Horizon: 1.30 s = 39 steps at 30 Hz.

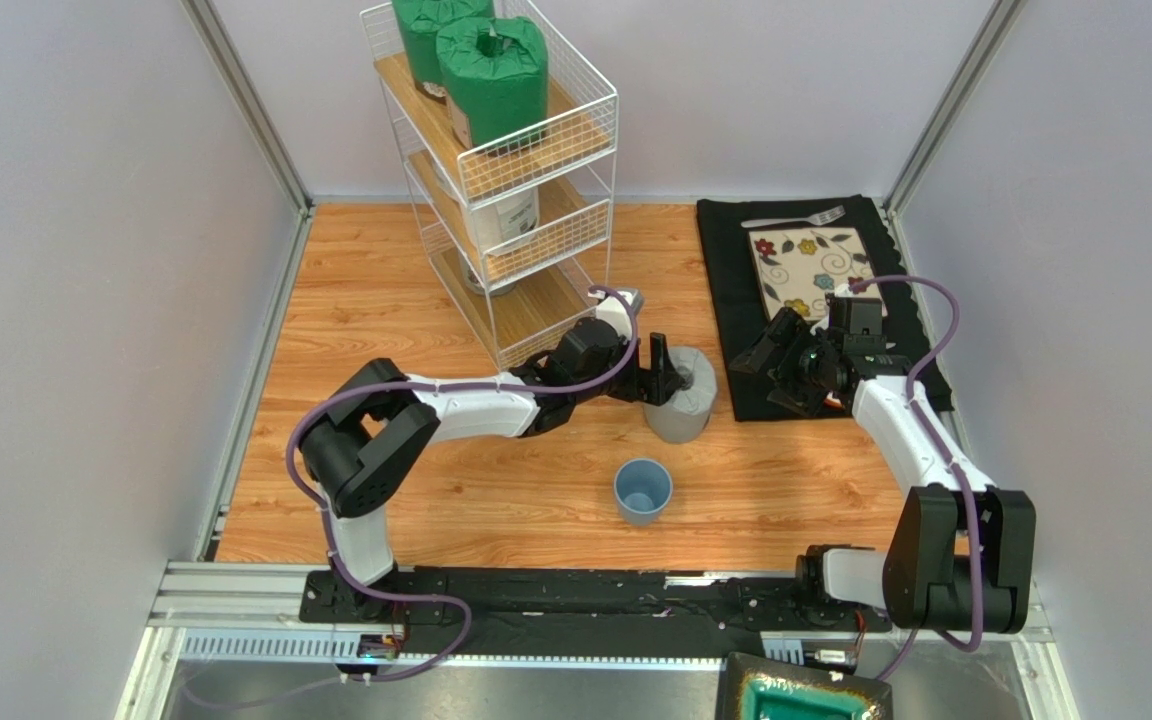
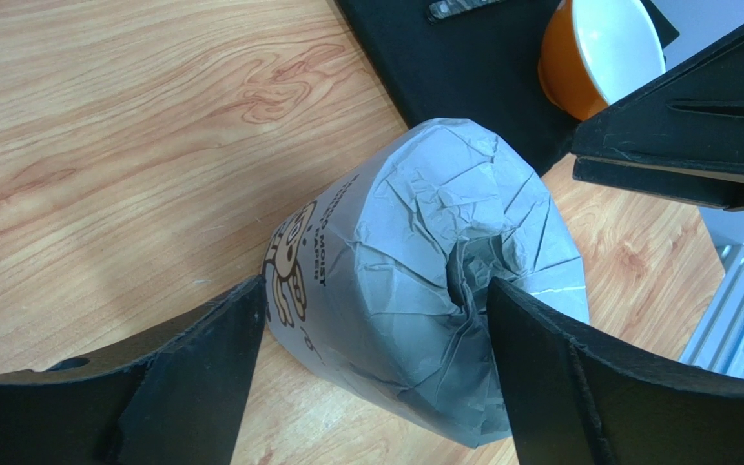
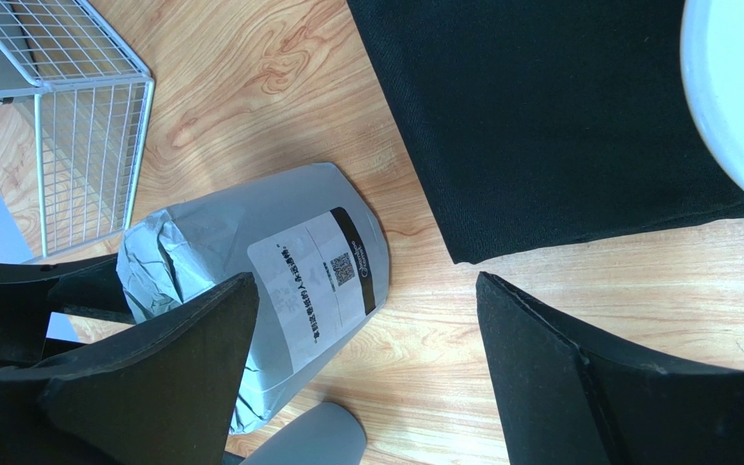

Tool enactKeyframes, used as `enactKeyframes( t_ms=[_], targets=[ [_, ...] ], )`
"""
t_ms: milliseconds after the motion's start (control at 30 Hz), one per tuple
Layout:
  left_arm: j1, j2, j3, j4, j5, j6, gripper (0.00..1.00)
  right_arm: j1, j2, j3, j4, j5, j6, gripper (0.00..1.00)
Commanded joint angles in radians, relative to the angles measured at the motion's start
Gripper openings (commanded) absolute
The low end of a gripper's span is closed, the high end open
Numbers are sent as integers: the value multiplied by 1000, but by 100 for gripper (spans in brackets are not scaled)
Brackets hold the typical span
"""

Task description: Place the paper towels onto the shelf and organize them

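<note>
A grey paper towel roll [image 1: 687,402] stands on the wooden table in front of the shelf [image 1: 578,225]. My left gripper [image 1: 666,375] is open and straddles it from the left. In the left wrist view one finger [image 2: 206,373] sits by the roll's [image 2: 415,281] printed side and the other by its gathered top. Two green rolls [image 1: 489,68] stand on the shelf's top tier and a white roll [image 1: 507,210] on the middle tier. My right gripper [image 1: 772,360] hovers open over the black mat's left edge, with part of the grey roll, the blue cup and bare wood seen between its fingers [image 3: 177,358]. The grey roll [image 3: 250,262] lies to its left.
A small blue cup [image 1: 642,489] stands on the table near the grey roll. The black mat [image 1: 823,323] at the right carries a floral plate [image 1: 815,267] and a fork. An orange bowl with a white inside [image 2: 594,53] sits on the mat under the right gripper.
</note>
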Motion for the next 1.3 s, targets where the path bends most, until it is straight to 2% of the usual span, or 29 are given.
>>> enactKeyframes(
  t_ms=[0,100,267,300,433,700,933,1167,1267],
  targets=[
    [-6,27,27,-9,-17,13,88,-3,-3,-6,28,0,-3,86],
    [-6,36,31,-13,-17,2,79,-3,-3,-7,29,0,-3,86],
    [-6,33,5,-3,-12,-1,56,-3,-5,-10,26,5,-3,86],
    [-6,31,-1,-1,-9,2,47,-3,-3,-10,26,3,-3,86],
    [-6,2,-31,0,-6,14,34,-3,-2,-10,29,1,-3,86],
    [-6,-130,-124,-1,-17,31,32,-3,9,-13,40,-12,4,86],
    [-6,-260,-255,-12,-112,49,31,-3,17,-18,57,-28,15,86],
    [-6,-396,-357,-70,-133,75,31,-3,29,-12,64,-38,21,86],
    [-6,-484,-439,-95,-173,66,34,-2,35,-4,66,-45,24,86]
  ],
)
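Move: The left hand is at the grey paper towel roll with its fingers open around the roll's near wall; the roll's middle lies about 3 cm to the right, level fore-and-aft, 3 cm below. The blue cup stands some 11 cm back from the hand and 3 cm left. The bottom shelf's middle is about 14 cm ahead and 19 cm left, the black mat's some 12 cm ahead and 20 cm right. From the right hand, the roll is about 12 cm left. Staying nearly in place and rising only about 1 cm, the left hand first closes its fingers on the near wall of the grey roll, one finger in the core hole and the other outside, pinching the crumpled wrapper. Keeping that pinch, it then speeds up and carries the roll left and back at constant height, roughly 10 cm, along the far side of the blue cup. ##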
